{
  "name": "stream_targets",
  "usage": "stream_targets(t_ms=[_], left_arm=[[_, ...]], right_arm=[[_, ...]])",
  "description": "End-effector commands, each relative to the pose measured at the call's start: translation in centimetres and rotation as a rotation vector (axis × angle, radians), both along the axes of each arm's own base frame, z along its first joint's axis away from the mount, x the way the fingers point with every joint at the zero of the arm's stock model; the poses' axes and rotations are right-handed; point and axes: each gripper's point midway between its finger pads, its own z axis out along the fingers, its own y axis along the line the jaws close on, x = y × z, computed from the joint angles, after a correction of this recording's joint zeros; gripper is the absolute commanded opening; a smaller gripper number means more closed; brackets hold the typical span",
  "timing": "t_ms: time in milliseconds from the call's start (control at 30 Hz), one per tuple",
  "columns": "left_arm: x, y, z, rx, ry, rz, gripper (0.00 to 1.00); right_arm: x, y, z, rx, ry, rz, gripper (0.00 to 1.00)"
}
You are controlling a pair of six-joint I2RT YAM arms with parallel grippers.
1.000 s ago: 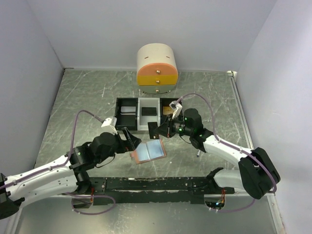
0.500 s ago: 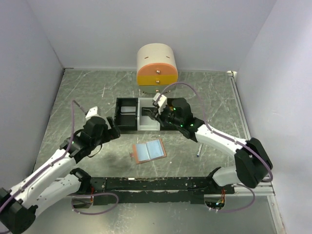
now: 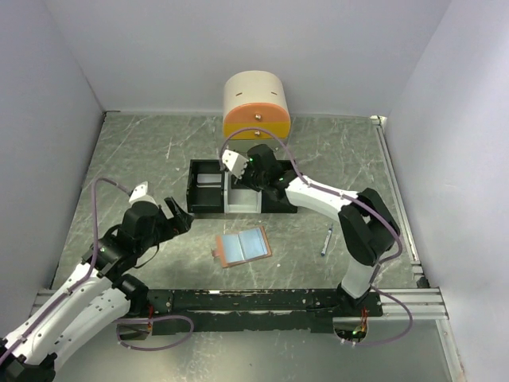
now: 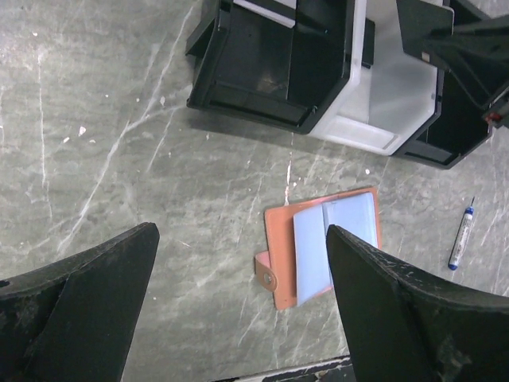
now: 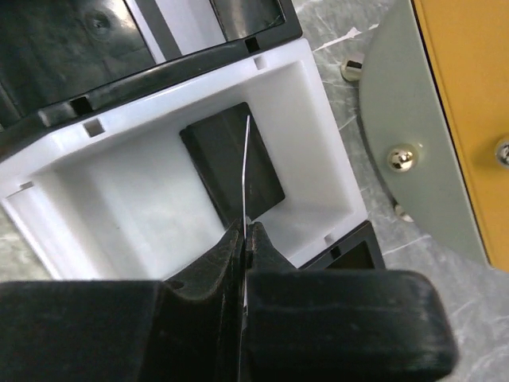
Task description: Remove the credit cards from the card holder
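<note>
The card holder [image 3: 243,247] lies open on the table, tan-brown with light blue lining [image 4: 322,247] and a snap tab. Left of it my left gripper [image 3: 181,215] hovers open and holds nothing; in the left wrist view its fingers [image 4: 79,310] frame the holder from above. My right gripper [image 5: 245,227] is shut on a thin dark credit card [image 5: 246,151], seen edge-on, over the white tray [image 5: 318,103]. Another black credit card [image 5: 211,159] lies flat on that tray's floor. In the top view, the right gripper [image 3: 238,177] is above the middle tray.
A black tray [image 3: 205,189] adjoins the white tray [image 3: 242,199] on its left, and another black one [image 3: 280,199] on its right. A rounded cream-and-orange drawer cabinet [image 3: 256,103] stands behind them. A blue-white pen [image 3: 326,239] lies right of the holder.
My right gripper has carried the dark card from above the card holder back to the white tray. The left arm has pulled away from the holder, to the left and toward its base.
</note>
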Motion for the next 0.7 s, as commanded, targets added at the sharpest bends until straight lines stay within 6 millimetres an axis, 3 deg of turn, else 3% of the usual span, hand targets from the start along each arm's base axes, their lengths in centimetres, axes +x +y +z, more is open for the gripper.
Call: stream_targets(t_ms=[0,400,667], left_arm=[[-0.8,-0.2,-0.6,-0.016,0.037,-0.018,0.98],[-0.9,0.1,0.7,-0.028,0.023,-0.001,0.98],[-1.2,0.7,2.0,-0.056,-0.019,0.023,0.98]], right_arm=[[1.4,-0.6,-0.7,-0.155,-0.055,0.017,0.0],[4.4,0.4,-2.9,-0.308,-0.147,0.018,0.0],[4.8,1.0,-4.6,-0.382,-0.183,0.067,0.0]])
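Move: The right hand already pinches a black card; the white tray it is bound for has its middle about 3 cm ahead, 5 cm left and 8 cm below. The left black tray stands some 13 cm to the left of the white tray, the right black tray about 13 cm to its right. From the open left hand the white tray lies roughly 14 cm ahead, 18 cm right and 12 cm below. Right hand lowers the pinched card about 5 cm into the white tray, easing forward, fingers tipping down 20 degrees. ##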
